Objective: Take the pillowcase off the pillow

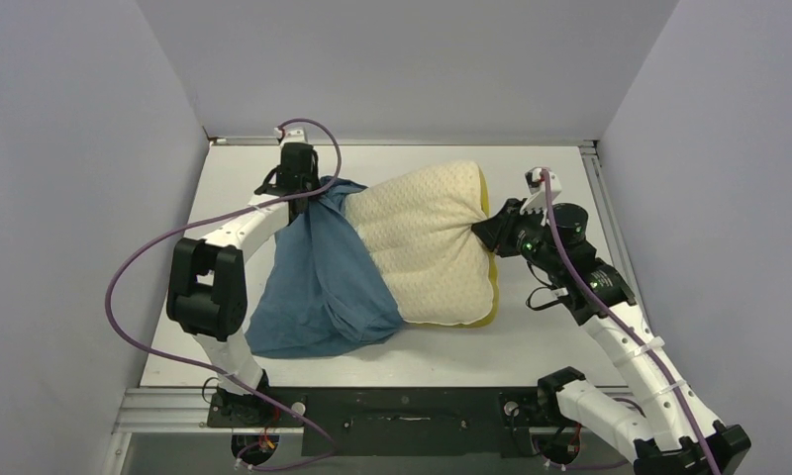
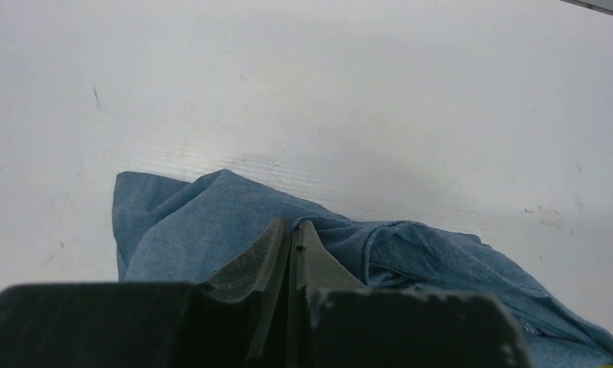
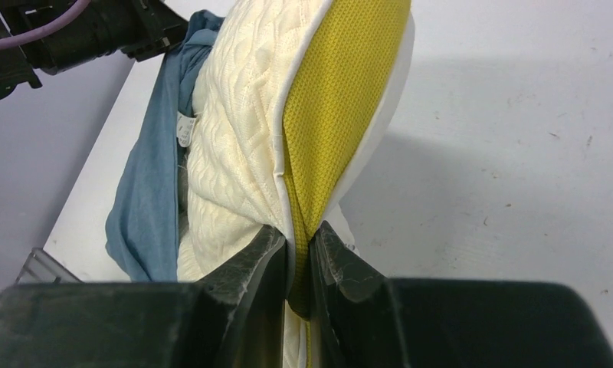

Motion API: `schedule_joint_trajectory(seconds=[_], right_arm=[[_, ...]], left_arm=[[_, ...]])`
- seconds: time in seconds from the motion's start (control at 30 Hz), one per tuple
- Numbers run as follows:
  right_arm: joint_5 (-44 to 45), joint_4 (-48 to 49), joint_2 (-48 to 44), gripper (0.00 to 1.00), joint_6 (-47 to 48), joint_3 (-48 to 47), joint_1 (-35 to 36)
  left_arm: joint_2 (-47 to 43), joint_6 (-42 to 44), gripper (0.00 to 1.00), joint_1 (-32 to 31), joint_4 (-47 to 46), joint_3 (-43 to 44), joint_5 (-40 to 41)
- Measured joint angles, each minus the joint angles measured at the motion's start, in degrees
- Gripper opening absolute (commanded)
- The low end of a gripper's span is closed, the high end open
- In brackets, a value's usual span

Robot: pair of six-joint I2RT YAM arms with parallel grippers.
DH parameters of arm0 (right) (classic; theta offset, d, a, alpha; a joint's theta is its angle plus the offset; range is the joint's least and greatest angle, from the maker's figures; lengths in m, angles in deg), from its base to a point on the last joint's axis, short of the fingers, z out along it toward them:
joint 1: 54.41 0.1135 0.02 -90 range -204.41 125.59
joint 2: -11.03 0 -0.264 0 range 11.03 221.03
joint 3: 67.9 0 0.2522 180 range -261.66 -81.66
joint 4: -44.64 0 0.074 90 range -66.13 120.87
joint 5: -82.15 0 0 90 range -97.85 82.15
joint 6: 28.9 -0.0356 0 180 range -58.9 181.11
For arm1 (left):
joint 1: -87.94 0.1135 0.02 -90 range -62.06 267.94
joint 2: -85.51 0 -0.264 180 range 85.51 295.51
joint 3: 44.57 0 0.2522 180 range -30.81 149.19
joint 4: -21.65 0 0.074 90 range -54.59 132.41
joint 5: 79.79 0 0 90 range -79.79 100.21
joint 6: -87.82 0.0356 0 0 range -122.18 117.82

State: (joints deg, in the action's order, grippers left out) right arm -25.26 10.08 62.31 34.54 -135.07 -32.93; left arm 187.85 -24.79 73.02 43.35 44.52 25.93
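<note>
The cream quilted pillow [image 1: 427, 237] lies in the middle of the table, its left part still inside the slate-blue pillowcase [image 1: 318, 287]. My left gripper [image 1: 309, 196] is at the far left corner of the pillowcase and shut on the cloth, which is drawn up to its tips. In the left wrist view the fingers [image 2: 292, 228] are pressed together, with pillowcase [image 2: 196, 222] folds around them. My right gripper [image 1: 486, 235] is shut on the pillow's right edge. The right wrist view shows its jaws [image 3: 297, 234] pinching the mustard-yellow edge [image 3: 342, 92], the pillowcase [image 3: 146, 199] behind.
The white table [image 1: 531, 346] is boxed in by grey walls on three sides. A metal rail [image 1: 402, 411] with both arm bases runs along the near edge. A purple cable [image 1: 125, 287] loops left of the left arm. A small white tag [image 3: 185, 130] shows on the pillow.
</note>
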Motion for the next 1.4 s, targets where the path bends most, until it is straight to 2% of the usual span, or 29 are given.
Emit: schedule_joint_trajectory(seconds=[0.1,0.23,0.37,0.43,0.57,0.7,1.0,1.17,1.4], right_arm=[[2.1,-0.3,-0.4,0.05,-0.2,0.1,0.0],[4.3,-0.2,-0.3,0.05,-0.7,1.6,0.1],[7.9,-0.3,0.3,0.05,-1.4,4.3,0.0],[9.7,-0.4,0.8,0.05,-1.6,5.5,0.0],[13.0,-0.5,1.6,0.05,-1.9,7.5,0.0],[15.1,0.7,2.2,0.05,-2.8,8.9,0.0],[17.9,3.2,4.3,0.05,-4.9,11.6,-0.1],[18.2,4.7,5.0,0.05,-5.3,11.7,-0.1],[18.3,5.7,5.5,0.05,-5.3,11.8,-0.2]], left_arm=[[0.0,0.8,0.0,0.2,1.2,0.0,1.8],[-0.1,0.8,0.09,-0.7,1.7,0.0,1.6],[-1.6,1.0,0.36,-4.0,1.7,0.0,1.2],[-3.7,1.1,0.43,-6.3,1.7,-0.1,1.2],[-11.1,0.7,0.48,-11.0,0.8,-2.1,0.7],[-18.6,0.1,0.6,-15.1,-1.0,-4.7,0.7],[-26.1,-2.4,0.65,-28.3,1.1,-16.7,3.1],[-34.0,-5.2,0.68,-36.8,8.4,-23.9,6.4],[-46.7,-13.3,0.68,-44.6,20.5,-27.6,10.8]])
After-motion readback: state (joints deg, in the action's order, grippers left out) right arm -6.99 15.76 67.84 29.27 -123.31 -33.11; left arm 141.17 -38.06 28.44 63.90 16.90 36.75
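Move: The left hand pinches the far edge of the pillowcase. The near corner of the case's mouth, towards which it next heads, lies about 27 cm back, 18 cm to its right and 12 cm below; the half-bared pillow's middle is some 17 cm back and 25 cm right, slightly lower. From the right hand, already gripping the pillow's right edge, the pillow's middle is about 3 cm ahead, 10 cm left and 15 cm below, that mouth corner 5 cm back, 12 cm left and 26 cm below. Back towards its base by roughly 30 cm and about 13 cm right, the left hand lets go of the far hem, arcs up over the pillowcase and sinks again towards the near mouth corner, fingers wide and wrist turning some 30 degrees clockwise. Meanwhile the right hand keeps its pinch and lowers the pillow's edge about 10 cm, easing right and turning clockwise. ##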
